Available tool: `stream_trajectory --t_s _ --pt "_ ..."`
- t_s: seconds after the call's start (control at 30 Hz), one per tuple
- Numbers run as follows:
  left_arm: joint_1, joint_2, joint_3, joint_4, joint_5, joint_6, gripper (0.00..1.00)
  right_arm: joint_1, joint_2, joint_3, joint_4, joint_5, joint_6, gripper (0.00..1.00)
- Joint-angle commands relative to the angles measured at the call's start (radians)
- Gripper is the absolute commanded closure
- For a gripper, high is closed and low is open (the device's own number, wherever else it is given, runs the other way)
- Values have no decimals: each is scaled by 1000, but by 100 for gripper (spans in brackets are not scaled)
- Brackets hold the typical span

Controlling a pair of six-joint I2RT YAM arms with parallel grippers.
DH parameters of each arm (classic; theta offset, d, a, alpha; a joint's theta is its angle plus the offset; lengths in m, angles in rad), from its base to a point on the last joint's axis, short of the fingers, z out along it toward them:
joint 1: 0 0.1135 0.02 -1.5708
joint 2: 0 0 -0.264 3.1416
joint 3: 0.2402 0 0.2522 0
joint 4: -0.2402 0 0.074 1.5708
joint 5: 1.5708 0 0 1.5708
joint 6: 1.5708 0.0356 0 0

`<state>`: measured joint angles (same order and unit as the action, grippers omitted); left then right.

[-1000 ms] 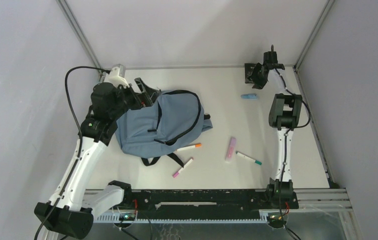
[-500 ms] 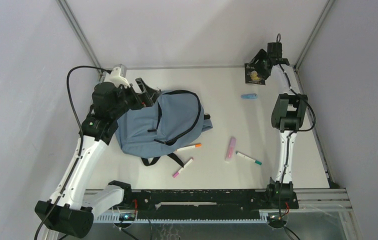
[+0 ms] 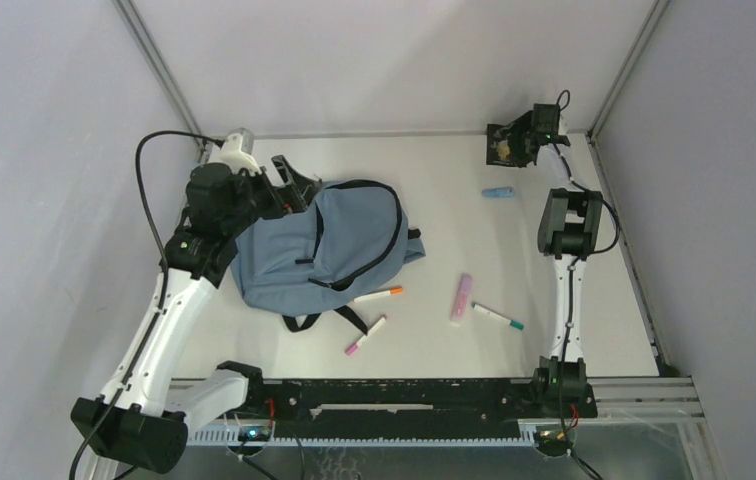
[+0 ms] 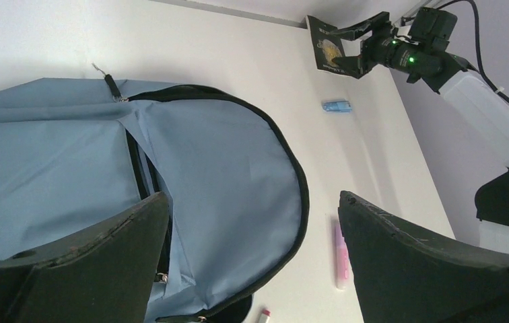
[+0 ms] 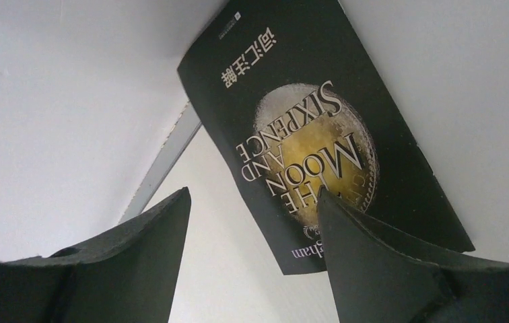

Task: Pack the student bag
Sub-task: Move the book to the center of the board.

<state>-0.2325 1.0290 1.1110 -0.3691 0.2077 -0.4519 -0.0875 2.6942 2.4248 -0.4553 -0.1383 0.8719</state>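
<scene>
The student bag [image 3: 324, 245] lies flat on the left half of the table, blue-grey with a black zip line; it fills about the left half of the left wrist view [image 4: 225, 161]. My left gripper [image 3: 294, 185] hovers open over the bag's back-left edge, nothing between its fingers [image 4: 253, 202]. At the back right corner my right gripper [image 3: 516, 138] stands open at a black book [image 3: 499, 150] with a gold moon on its cover [image 5: 306, 134]. The book's near corner shows between the fingers and the right finger [image 5: 373, 256] overlaps its edge; I cannot tell if it touches.
Loose on the table: a small light-blue item [image 3: 497, 192], a pink highlighter [image 3: 462, 297], a green-capped marker [image 3: 497, 317], an orange marker [image 3: 379, 296] at the bag's front edge and a pink marker [image 3: 366, 335]. Walls and frame posts close off the back corners.
The right wrist has swung back toward the corner and its jaws have widened, uncovering the book's cover. The left arm and the bag have not moved.
</scene>
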Motion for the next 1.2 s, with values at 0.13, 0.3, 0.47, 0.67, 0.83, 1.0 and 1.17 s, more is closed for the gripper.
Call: stream_trajectory --t_s 0.13,0.3,0.47,0.67,0.83,1.0,1.17 --pt "13 -57 -32 14 -19 28 0 49 -32 -104 -41 -14 45 22" --pt "15 -78 -41 15 -18 30 0 76 -67 -155 -64 -33 29 22" --pt "14 -100 -49 16 -10 29 0 130 -157 -296 -34 -41 20 21" --pt "15 -145 -71 14 -6 18 0 177 -204 -377 -59 -8 3 21" --pt "14 -193 -82 -5 -10 19 0 221 -220 -388 -78 -35 -7 21" --pt "15 -218 -95 -11 -11 8 0 255 -292 -515 -52 -42 23 21" --pt "15 -229 -99 -39 -15 4 0 285 -447 -787 75 -9 92 22"
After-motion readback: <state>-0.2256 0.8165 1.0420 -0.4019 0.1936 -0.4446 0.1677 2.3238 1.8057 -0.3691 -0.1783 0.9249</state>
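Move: The book lies right beneath the right hand's open fingers, its middle within a centimetre or two of the hand and some 3 cm lower, its far end up against the back wall. From the right hand, the small blue block is about 12 cm back and 8 cm left, and the backpack's middle some 26 cm back and 55 cm left. The book is about 36 cm ahead of the left hand, 62 cm right and 30 cm below. The right hand keeps a fingertip down on the book's cover and drags the book over the table, first straight left and then slanting left and back past the blue block towards the backpack, about 16 cm left and 12 cm back in all, staying level with its fingers still open while it turns some 15 degrees counter-clockwise and its tips dip about 10 degrees. The empty, wide-open left hand meanwhile draws back about 4.5 cm and rises a little, away from the backpack and the approaching book. ##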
